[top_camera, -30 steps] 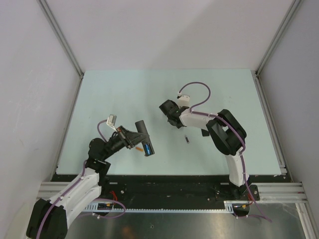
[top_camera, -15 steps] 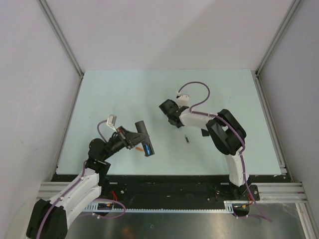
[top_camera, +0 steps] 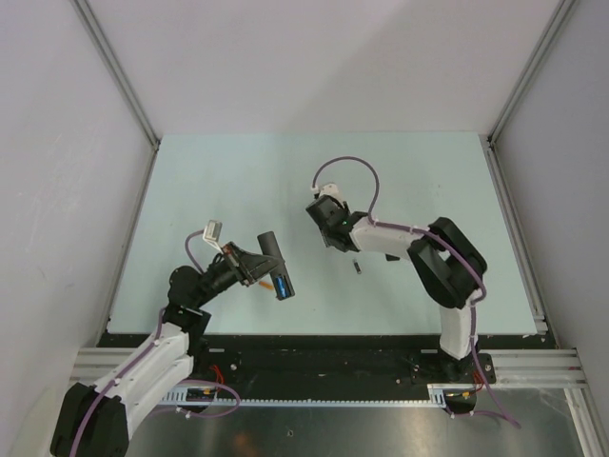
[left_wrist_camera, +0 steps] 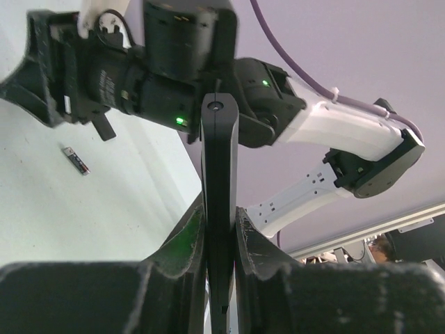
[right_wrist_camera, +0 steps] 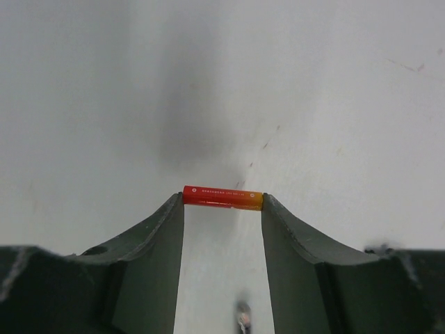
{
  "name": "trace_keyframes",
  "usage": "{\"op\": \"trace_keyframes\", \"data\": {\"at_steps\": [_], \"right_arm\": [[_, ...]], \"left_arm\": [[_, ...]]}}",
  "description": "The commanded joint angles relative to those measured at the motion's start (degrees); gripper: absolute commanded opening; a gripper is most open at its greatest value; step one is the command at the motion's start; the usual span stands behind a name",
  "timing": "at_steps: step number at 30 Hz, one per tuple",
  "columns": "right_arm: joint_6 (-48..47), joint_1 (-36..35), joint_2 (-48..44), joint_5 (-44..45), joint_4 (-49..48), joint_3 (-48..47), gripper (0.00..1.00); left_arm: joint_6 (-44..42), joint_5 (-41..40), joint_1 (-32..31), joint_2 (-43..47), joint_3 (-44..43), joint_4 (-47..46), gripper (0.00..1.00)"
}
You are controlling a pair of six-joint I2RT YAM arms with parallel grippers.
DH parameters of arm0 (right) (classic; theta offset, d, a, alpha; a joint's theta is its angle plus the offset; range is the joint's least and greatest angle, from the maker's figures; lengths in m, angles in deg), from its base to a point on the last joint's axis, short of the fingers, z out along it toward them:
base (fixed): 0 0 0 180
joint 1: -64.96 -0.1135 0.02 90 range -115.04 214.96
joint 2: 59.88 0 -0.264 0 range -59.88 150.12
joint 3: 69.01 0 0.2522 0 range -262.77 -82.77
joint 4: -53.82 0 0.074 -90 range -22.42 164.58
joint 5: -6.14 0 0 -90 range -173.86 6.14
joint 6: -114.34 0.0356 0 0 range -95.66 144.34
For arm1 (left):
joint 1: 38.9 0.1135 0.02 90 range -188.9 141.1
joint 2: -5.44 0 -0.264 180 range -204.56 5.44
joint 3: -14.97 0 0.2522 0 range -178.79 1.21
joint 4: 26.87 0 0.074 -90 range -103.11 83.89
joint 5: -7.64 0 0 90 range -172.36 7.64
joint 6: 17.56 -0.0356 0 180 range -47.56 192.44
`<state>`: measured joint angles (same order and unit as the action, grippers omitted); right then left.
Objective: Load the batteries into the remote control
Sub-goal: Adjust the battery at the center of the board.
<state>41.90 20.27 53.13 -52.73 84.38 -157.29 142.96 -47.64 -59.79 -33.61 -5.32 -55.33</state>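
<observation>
The remote control (top_camera: 272, 259), a slim black bar, is clamped edge-on in my left gripper (top_camera: 252, 264) and held tilted above the table's near left; a blue battery (top_camera: 283, 284) shows at its lower end. In the left wrist view the remote control (left_wrist_camera: 220, 160) stands between the fingers of the left gripper (left_wrist_camera: 220, 209). My right gripper (top_camera: 330, 238) hangs over the table's middle. It is shut end to end on a red-orange battery (right_wrist_camera: 222, 197) spanning the tips of the right gripper (right_wrist_camera: 222, 203). A dark grey battery (top_camera: 357, 268) lies on the table just right of it.
A small orange piece (top_camera: 262, 283) shows beside the remote's lower end, under the left gripper. The pale green table (top_camera: 238, 181) ends at grey walls on three sides. The right arm's elbow (top_camera: 452, 262) stands at the near right.
My right gripper's jaws have narrowed onto the red-orange battery, and the right wrist has shifted slightly while its elbow swung right. The left arm and remote have stayed still.
</observation>
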Motion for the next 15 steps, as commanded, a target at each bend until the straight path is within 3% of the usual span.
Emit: {"op": "trace_keyframes", "data": {"at_steps": [1, 5, 7, 15], "right_arm": [[-26.65, 0.21, -10.69, -15.52, -7.13, 5.6, 0.34], [-34.25, 2.06, -15.79, -26.72, -2.65, 7.98, 0.4], [-37.23, 3.64, -16.77, -37.0, -0.72, 8.6, 0.46], [-43.57, 1.71, -14.23, -39.39, 2.8, 10.1, 0.35]], "left_arm": [[-0.21, 1.14, -0.39, 1.6, 0.02, -2.08, 0.0], [0.14, 2.11, -0.82, 2.13, 0.11, -1.99, 0.0], [-0.03, 2.28, -1.09, 2.31, 0.11, -2.08, 0.0], [0.32, 1.93, -1.7, 3.71, 1.07, -2.08, 0.0]]}}
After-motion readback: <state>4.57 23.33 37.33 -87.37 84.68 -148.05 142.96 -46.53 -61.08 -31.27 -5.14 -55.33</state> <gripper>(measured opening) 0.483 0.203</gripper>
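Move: About 19 cm back, 22 cm to the left and 17 cm above the right hand, which already carries the red battery just clear of the table, is the remote control, its battery bay facing up. The dark battery lies on the table some 6 cm behind this hand and 1 cm to its right, the battery cover about 3 cm back and 10 cm to the right, both about 2 cm lower. The left hand has the remote control's middle between its fingers. Drawing back some 5 cm and rising about as much, with a couple of centimetres to the left, the right hand brings the pinched red battery towards the remote control, easing down slightly at the very end. On the way the wrist swings counter-clockwise by roughly 45 degrees, so the fingers, still slanting down, go from pointing forward to pointing forward-left; they keep their grip on the battery's two ends. ##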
